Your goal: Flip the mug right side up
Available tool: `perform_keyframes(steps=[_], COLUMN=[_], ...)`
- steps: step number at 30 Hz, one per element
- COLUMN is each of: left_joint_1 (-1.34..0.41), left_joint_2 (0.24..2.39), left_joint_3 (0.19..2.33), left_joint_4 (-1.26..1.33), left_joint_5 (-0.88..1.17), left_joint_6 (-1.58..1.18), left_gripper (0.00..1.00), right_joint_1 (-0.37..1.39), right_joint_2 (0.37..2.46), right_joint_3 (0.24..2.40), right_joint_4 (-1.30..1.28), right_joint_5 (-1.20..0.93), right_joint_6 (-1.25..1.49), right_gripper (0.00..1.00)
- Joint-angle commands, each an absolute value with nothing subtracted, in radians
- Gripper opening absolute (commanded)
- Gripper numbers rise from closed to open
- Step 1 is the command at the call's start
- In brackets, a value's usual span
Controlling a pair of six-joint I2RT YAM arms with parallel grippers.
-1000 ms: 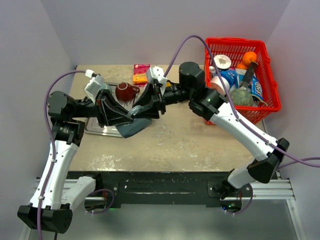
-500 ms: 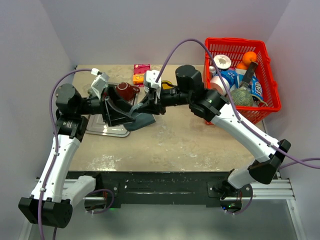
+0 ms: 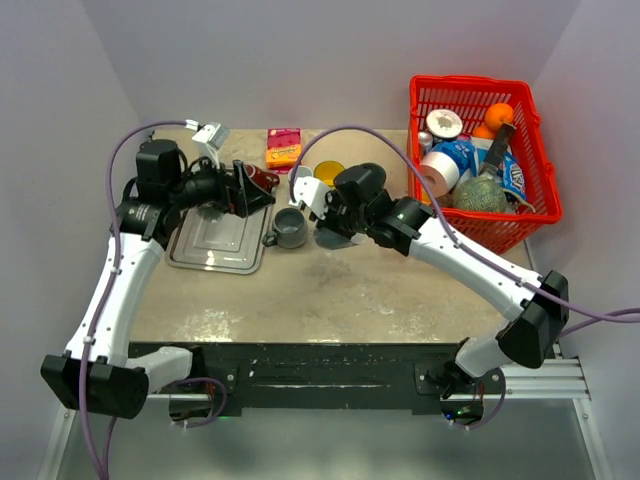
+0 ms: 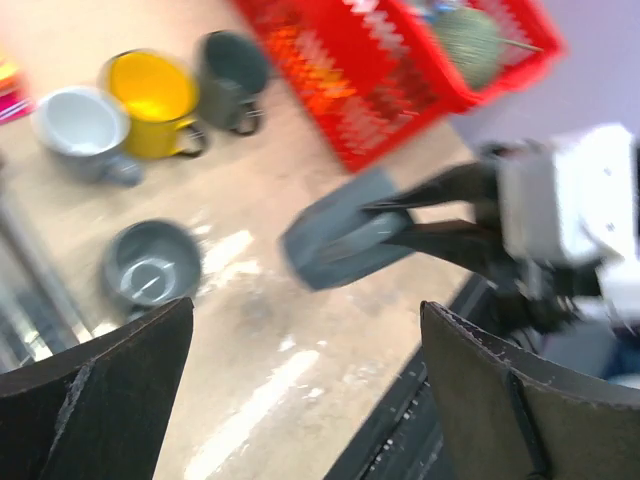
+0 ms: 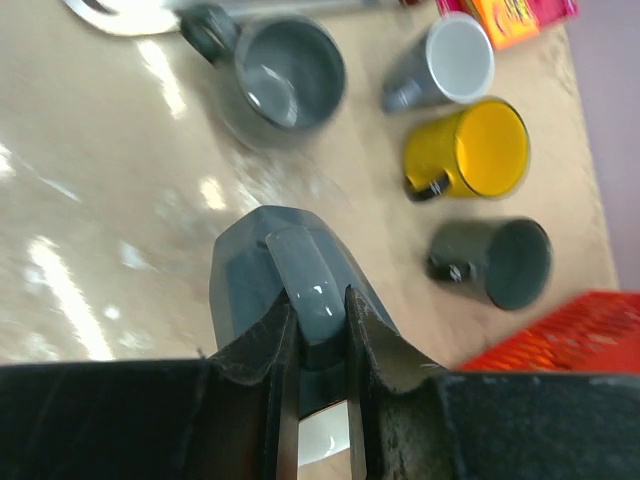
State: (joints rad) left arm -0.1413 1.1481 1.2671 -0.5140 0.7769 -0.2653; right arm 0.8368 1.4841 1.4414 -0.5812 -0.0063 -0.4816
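Observation:
A faceted slate-blue mug (image 5: 262,285) hangs above the tan tabletop, its body lying roughly level. My right gripper (image 5: 318,312) is shut on its handle. The left wrist view shows the same mug (image 4: 345,240) in those fingers, and I cannot tell which way its mouth faces. In the top view the right gripper (image 3: 325,222) covers most of it, just right of an upright grey mug (image 3: 290,228). My left gripper (image 3: 245,190) is left of centre by a red mug (image 3: 262,178). Its fingers (image 4: 100,400) stand wide open around nothing.
A metal tray (image 3: 215,245) lies at the left. A yellow mug (image 5: 470,150), a white-lined grey mug (image 5: 445,60) and a dark green mug (image 5: 495,262) stand upright behind. A red basket (image 3: 480,100) of groceries fills the far right. Snack packets (image 3: 283,145) lie at the back.
My left gripper opened, let go of the slate mug and moved lower, toward the back of the table. My right gripper closed on the handle and carried the mug rightward off the tray's edge.

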Motion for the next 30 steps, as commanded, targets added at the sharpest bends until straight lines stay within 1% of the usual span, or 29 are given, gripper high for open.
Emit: perform_keyframes(steps=[1, 3, 7, 10, 12, 18, 22, 30], left_joint_1=[-0.143, -0.143, -0.14, -0.135, -0.132, -0.11, -0.092, -0.075], left_joint_2=[1.215, 1.238, 1.262, 1.272, 1.281, 1.304, 1.319, 1.344], left_joint_3=[1.334, 1.339, 1.338, 1.33, 1.327, 1.302, 1.267, 1.233], left_joint_4=[-0.652, -0.663, -0.663, -0.652, -0.644, -0.601, -0.558, -0.508], left_joint_5=[0.392, 0.309, 0.258, 0.219, 0.21, 0.21, 0.25, 0.31], left_joint_6=[-0.241, -0.255, -0.273, -0.285, -0.293, -0.336, -0.371, -0.379], left_gripper=[0.99, 0.99, 0.99, 0.99, 0.99, 0.99, 0.99, 0.99], right_joint_1=[0.839, 0.838, 0.841, 0.842, 0.842, 0.864, 0.885, 0.92], right_joint_2=[1.416, 1.42, 1.445, 1.511, 1.57, 1.632, 1.675, 1.746], right_joint_3=[1.401, 1.358, 1.295, 1.316, 1.344, 1.361, 1.351, 1.371], right_joint_4=[-0.477, -0.439, -0.356, -0.362, -0.411, -0.417, -0.41, -0.408], right_joint_5=[0.253, 0.285, 0.291, 0.291, 0.288, 0.262, 0.298, 0.288], right_joint_6=[-0.695, -0.785, -0.928, -1.023, -1.066, -1.172, -1.204, -1.229], right_gripper=[0.0, 0.0, 0.0, 0.0, 0.0, 0.0, 0.0, 0.0])
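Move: The right hand holds the mug by its handle; the free table it is bound for lies about 5 cm ahead and some 21 cm below. From this hand the standing grey mug is 8 cm ahead, 12 cm left; the yellow mug is 22 cm ahead, 1 cm left, both about 19 cm lower. From the empty left hand the red mug lies 22 cm ahead, 9 cm left, 27 cm below; the white mug 23 cm ahead, 4 cm right, as low. Right hand lowers its pinched mug some 12 cm, rolling 45 degrees; open left sinks forward-left toward red mug. ##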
